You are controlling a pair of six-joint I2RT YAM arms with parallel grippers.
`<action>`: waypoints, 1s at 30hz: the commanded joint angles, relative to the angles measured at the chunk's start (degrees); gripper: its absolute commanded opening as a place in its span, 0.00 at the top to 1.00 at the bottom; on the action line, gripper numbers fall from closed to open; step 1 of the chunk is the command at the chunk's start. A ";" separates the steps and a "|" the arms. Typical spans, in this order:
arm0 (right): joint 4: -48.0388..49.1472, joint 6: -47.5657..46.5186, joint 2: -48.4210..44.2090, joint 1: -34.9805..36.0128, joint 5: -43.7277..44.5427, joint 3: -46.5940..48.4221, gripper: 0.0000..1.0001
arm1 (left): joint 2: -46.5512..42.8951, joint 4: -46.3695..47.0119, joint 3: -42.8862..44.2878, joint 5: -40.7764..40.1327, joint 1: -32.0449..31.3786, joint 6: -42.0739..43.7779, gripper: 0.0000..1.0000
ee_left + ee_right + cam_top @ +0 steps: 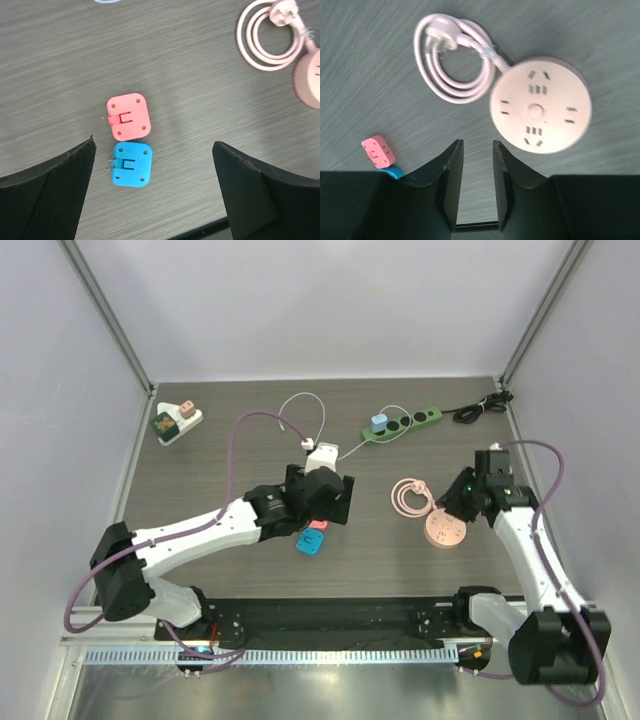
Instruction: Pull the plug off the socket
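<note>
A salmon-red plug (128,117) and a blue plug (131,164) lie loose, side by side, on the dark wood table; both show in the top view, red (316,525) and blue (309,543). My left gripper (154,141) hovers over them, open wide and empty; in the top view (325,502) it covers part of them. A green power strip (405,424) at the back holds a light-blue plug (378,424). My right gripper (477,143) is empty, its fingers a narrow gap apart, just beside the round pink socket (540,111).
The pink socket's coiled cord (408,496) lies left of it. A white socket block (178,422) with two plugs sits at the back left. A thin white cable lies mid-table. A black cable (480,407) leaves the green strip.
</note>
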 commanded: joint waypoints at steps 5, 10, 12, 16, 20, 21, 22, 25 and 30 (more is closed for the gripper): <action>1.02 0.33 18.00 18.02 13.27 11.53 0.51 | -10.08 11.84 -8.72 15.22 3.18 -3.45 0.01; 1.72 2.18 25.13 20.76 16.34 11.80 0.47 | -17.82 14.83 -12.59 19.80 3.35 -5.91 0.00; 2.86 2.45 26.10 20.76 18.10 9.88 0.45 | -20.10 15.35 -14.25 21.29 3.44 -6.88 0.00; 3.39 3.06 27.50 20.23 23.73 7.50 0.39 | -25.29 15.80 -16.81 22.35 3.35 -7.67 0.00; 4.17 2.54 27.95 15.24 24.09 2.94 0.38 | -29.59 13.78 -17.51 22.96 3.35 -7.85 0.01; 4.27 2.53 27.25 13.74 23.74 1.96 0.39 | -30.13 13.43 -17.60 23.14 3.35 -8.02 0.01; 4.18 2.45 26.72 9.99 23.30 0.82 0.38 | -30.66 12.99 -17.78 23.31 3.35 -8.28 0.01; 4.70 2.62 22.61 3.91 22.94 -3.92 0.38 | -33.12 12.11 -18.74 24.81 3.35 -9.43 0.01; 2.51 7.10 17.14 3.80 24.43 -5.08 0.39 | -36.37 10.79 -21.29 26.65 3.35 -11.27 0.01</action>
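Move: The round pink socket lies about 5 cm to the right of my right hand, 2 cm ahead and some 9 cm below. Its coiled cord is about 9 cm ahead and 3 cm to the left of that hand, about 10 cm down. From my left hand the socket is some 27 cm to the right, 4 cm ahead and 15 cm below; the blue plug there is 3 cm ahead and 3 cm left, the pink plug 6 cm ahead and 2 cm left, both equally low. I swing my right hand left and a little forward while lowering it about 7 cm beside the socket, then sweep it back right some 12 cm, opening the fingers wider and rolling its left side down, so one finger ends against the socket's cord-side rim. Meanwhile my open left hand draws back and up from the loose plugs, about 8 cm each way, rolling left side down. ##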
